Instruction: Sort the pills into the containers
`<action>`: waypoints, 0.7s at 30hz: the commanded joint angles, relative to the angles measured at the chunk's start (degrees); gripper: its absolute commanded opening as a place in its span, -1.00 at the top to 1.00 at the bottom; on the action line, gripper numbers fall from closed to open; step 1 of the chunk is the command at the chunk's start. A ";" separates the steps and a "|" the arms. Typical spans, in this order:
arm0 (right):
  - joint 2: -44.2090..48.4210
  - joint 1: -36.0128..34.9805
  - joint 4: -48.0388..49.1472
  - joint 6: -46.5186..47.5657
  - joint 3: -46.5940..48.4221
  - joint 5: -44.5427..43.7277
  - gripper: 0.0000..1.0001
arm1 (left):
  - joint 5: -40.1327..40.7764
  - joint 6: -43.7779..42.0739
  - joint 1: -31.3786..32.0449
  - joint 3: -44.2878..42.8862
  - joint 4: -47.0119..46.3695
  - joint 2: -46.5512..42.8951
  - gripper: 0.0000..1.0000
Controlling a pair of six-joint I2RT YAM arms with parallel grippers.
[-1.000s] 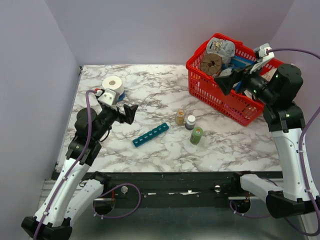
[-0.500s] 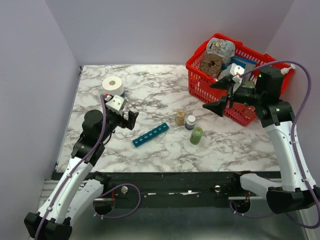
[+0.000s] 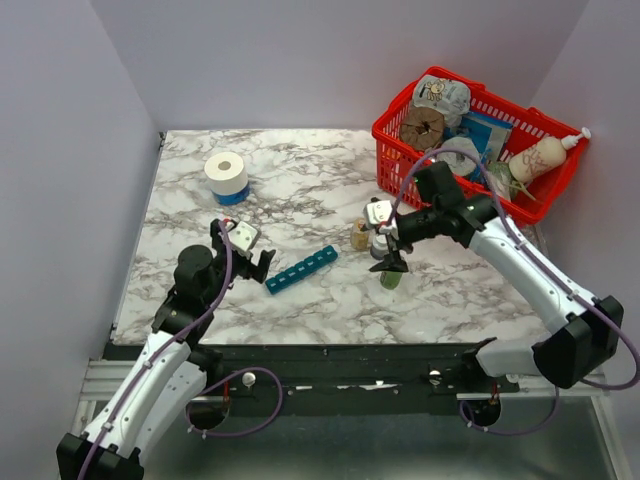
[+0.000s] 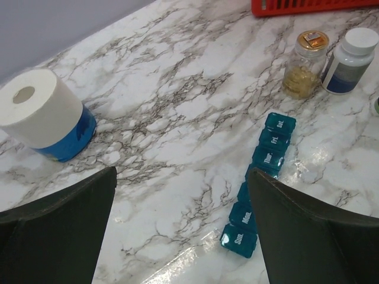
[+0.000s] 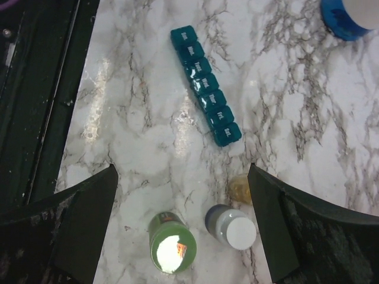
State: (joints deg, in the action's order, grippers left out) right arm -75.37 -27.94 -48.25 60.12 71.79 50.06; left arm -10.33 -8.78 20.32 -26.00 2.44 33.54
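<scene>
The containers are one teal pill organiser (image 3: 301,269) (image 4: 273,142) (image 5: 206,86) lying slantwise on the marble table, all lids shut. No loose pills are in view. My left gripper (image 3: 240,250) (image 4: 182,177) hangs open just left of the organiser, and its near end lies by the right finger. My right gripper (image 3: 388,248) (image 5: 182,171) is open and points down over three bottles: a green one (image 3: 392,277) (image 5: 172,251), a white-capped one (image 5: 232,228) (image 4: 350,53) and an amber one (image 3: 359,235) (image 5: 240,189) (image 4: 304,56). Neither gripper touches anything.
A red mesh basket (image 3: 465,215) full of goods stands at the back right. A toilet roll on a blue base (image 3: 226,175) (image 4: 41,109) stands at the back left. Purple walls close in the table on three sides.
My right arm has swung from over the basket down and left to above the bottles. My left gripper has come down toward the table. Both stay open.
</scene>
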 commanded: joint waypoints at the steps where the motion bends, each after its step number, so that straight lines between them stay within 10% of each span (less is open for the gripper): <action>1: -4.16 -6.32 2.10 5.53 -1.83 -5.49 -0.99 | 1.09 -2.47 -0.19 2.27 -6.04 -2.95 -0.97; 7: -13.30 -11.86 5.44 10.36 2.11 -6.99 -0.99 | 18.05 -2.83 -0.19 3.40 -6.30 -7.87 -0.97; 21: -34.22 -19.95 14.58 16.17 11.88 -19.91 -0.99 | 23.42 -7.13 -0.19 5.17 -4.37 -15.60 -0.97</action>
State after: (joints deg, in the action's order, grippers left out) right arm -106.45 -47.42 -37.56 73.82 81.34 34.83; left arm 6.00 -14.41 20.32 -22.24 -0.97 21.45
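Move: The teal pill organizer lies about 15 cm to the right hand's left, 2 cm ahead and some 21 cm below. The green-capped bottle is nearly under that hand, 4 cm to its right and 1 cm back. The white bottle stands 5 cm ahead and 2 cm right, the amber jar 7 cm ahead and 3 cm left. From the left hand, the organizer is about 9 cm right, 1 cm back and 18 cm below. Down and to the left in one steady slant, about 13 cm each way, the right hand leaves the bottles and comes in over the Sat. end of the organizer, jaws wide open, fingers tipping further down and swinging some 20 degrees counter-clockwise. The empty left hand backs off leftward about 6 cm, rising a little and turning counter-clockwise as its fingers tilt up. ##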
